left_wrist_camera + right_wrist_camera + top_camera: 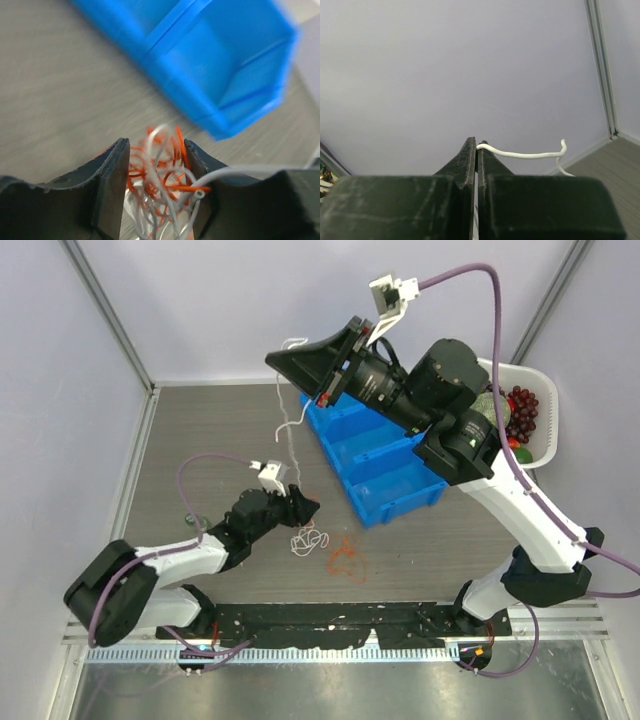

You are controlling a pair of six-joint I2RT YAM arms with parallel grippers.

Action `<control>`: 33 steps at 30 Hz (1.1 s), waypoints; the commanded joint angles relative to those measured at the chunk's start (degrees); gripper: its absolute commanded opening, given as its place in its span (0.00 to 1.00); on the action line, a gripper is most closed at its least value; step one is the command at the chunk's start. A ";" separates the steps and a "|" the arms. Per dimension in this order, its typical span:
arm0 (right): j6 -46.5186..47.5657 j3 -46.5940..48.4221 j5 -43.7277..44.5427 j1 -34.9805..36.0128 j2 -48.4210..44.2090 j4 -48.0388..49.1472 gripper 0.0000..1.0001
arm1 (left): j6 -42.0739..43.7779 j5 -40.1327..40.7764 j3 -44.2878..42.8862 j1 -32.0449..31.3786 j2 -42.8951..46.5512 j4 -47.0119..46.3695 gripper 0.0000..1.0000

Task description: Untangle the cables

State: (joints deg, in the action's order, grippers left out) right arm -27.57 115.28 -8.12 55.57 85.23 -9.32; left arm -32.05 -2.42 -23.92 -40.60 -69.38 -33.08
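A loose tangle of thin orange-red cable (192,188) and white cable (159,190) fills the gap between the jaws of my left gripper (155,145). The jaws stand apart around it, low over the table. From above, the left gripper (305,508) hovers by a white curl (308,538), with the orange-red cable (345,555) just to its right. My right gripper (272,360) is raised high at the back. It is shut on one end of a white cable (520,154), and that strand (291,425) hangs down toward the tangle.
A blue divided bin (390,475) lies on the table right of the tangle and shows close ahead in the left wrist view (225,65). A white basket (552,415) with fruit stands at the far right. Pale walls enclose the table.
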 commanded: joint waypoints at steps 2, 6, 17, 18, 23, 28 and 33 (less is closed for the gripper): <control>1.11 13.81 -1.46 -0.20 1.52 0.80 0.01 | -6.44 10.94 7.92 -0.09 -5.93 -8.32 0.49; 4.54 14.01 0.64 -0.37 0.38 0.10 0.01 | -5.74 10.77 9.25 -0.09 -3.05 -6.22 0.51; 12.28 -1.10 13.83 -6.26 -7.01 -0.61 0.01 | -2.84 9.72 6.70 -0.09 12.25 10.31 0.62; 12.98 -1.72 14.88 -7.22 -7.36 -1.13 0.01 | -3.27 8.58 6.52 -0.09 13.39 11.10 0.65; 12.37 -9.80 14.63 -14.95 -9.64 -1.31 0.01 | -3.72 3.83 1.96 -0.18 21.12 17.50 0.79; 10.96 -16.13 13.39 -19.09 -12.54 -1.22 0.01 | -3.46 2.68 -9.45 -0.09 25.44 29.98 0.91; 10.87 -24.04 15.85 -21.73 -16.84 0.70 0.01 | -2.23 3.11 -22.90 -0.09 23.86 42.11 0.97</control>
State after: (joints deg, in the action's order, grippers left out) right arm -16.60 94.83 5.56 35.27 73.82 -12.38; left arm -35.64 1.37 -37.89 -40.60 -44.86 -2.31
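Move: The left fingers, half open, have the orange-and-white knot between them; the loose white loops lie almost straight below, about 13 cm down. The orange loops are 4 cm back and 6 cm right at that level, the blue tray 26 cm ahead, 14 cm right and 11 cm down. From the right hand, high up with the white cable, that tray lies some 33 cm ahead, 16 cm right and 57 cm down, the white loops 6 cm ahead, 60 cm down. Drive the left gripper down about 10 cm and slightly left, taking the knot down to the table; then open it wide and rise clear. Keep the right fingers shut on the white cable, lift some 7 cm with a slight shift left-hand side free, then swing right and forward, each about 15 cm, sinking towards the blue tray and turning clockwise some 35 degrees. ##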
